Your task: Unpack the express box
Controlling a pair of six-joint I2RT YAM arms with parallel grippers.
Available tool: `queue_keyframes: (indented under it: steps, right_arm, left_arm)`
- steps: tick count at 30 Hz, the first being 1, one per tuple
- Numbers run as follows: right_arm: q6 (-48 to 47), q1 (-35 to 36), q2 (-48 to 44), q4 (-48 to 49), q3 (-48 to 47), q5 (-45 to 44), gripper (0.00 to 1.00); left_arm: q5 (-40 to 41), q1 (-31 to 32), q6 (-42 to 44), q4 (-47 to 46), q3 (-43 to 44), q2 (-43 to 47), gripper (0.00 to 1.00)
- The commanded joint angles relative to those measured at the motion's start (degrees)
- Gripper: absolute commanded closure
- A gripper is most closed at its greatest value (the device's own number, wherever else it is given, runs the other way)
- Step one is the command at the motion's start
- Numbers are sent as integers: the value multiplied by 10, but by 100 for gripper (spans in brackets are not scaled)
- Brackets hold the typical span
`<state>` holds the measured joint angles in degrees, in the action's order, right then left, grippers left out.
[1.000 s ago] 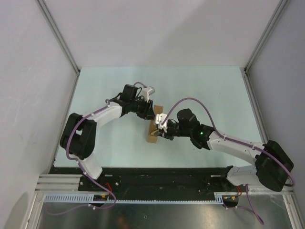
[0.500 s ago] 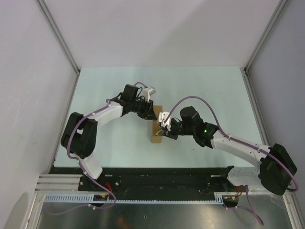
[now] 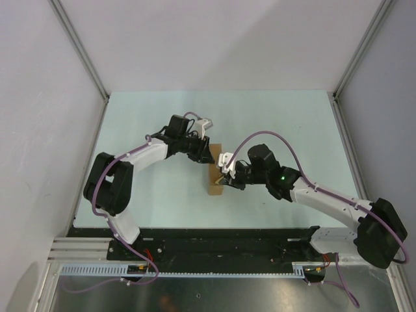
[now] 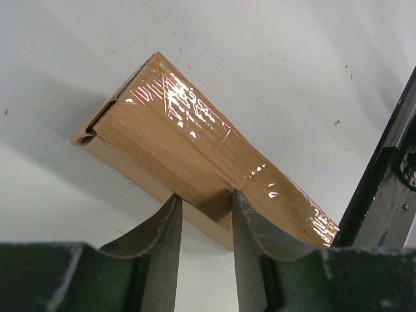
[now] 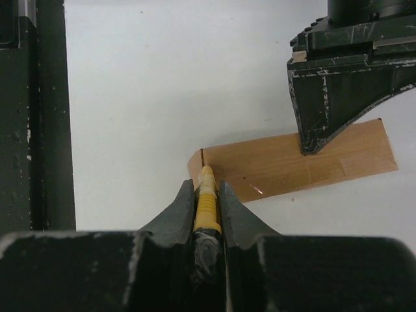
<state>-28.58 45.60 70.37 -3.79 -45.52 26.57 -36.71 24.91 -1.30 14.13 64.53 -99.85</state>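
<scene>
The express box (image 3: 214, 188) is a slim brown cardboard box sealed with clear tape (image 4: 195, 117), standing on its long narrow edge in mid-table. My left gripper (image 4: 203, 194) comes in from the left and is shut, pressing down on the box's top near its far end (image 3: 208, 156). One of its fingers (image 5: 311, 133) shows against the box face (image 5: 279, 166) in the right wrist view. My right gripper (image 5: 206, 185) is shut on a yellow utility knife (image 5: 207, 205). The knife's tip touches the box's near end corner (image 5: 203, 155).
The pale green table (image 3: 273, 123) is enclosed by white walls with metal posts (image 3: 81, 49) at the back corners. A black rail (image 3: 214, 237) runs along the near edge by the arm bases. The right arm's link (image 4: 383, 188) stands close beside the box.
The right arm has shifted slightly right, and the box's near end has swung a little right with it. The left gripper has kept its hold and barely moved.
</scene>
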Motion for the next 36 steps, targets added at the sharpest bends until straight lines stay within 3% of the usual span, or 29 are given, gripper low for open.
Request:
queue_keyframes:
  steps: [1,19,24,29,36]
  right_arm:
    - [-22,-20,-23,-87,-8,-52,100]
    - [10,-53,-83,-69,-26,-47,100]
    - [105,-97,-133,-28,-27,-47,100]
    - [228,-125,-125,-24,-27,-106,99]
    - [406,-185,-47,-63,-27,-114,97]
  left_arm:
    - [116,-6,106,86,-32,-54,99]
    - [103,-6,100,87,-23,-44,98]
    - [99,-6,94,88,-6,-11,94]
    - [78,-6,75,88,28,19,86]
    - [56,-6,41,87,81,49,62]
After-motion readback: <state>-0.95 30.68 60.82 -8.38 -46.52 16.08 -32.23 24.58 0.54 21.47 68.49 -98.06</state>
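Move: The express box stands on its narrow side, its long axis running ahead. The right hand, still holding the knife, has the box's middle some 4 cm ahead, 5 cm to its left and 9 cm below. The left gripper is about 9 cm ahead, 8 cm left and 5 cm lower. From the left hand, at the box's top edge, the box's middle lies roughly 4 cm back, 3 cm right and 5 cm below. Right hand carries the knife some 9 cm right, forward and up, away from the box, turning clockwise. ##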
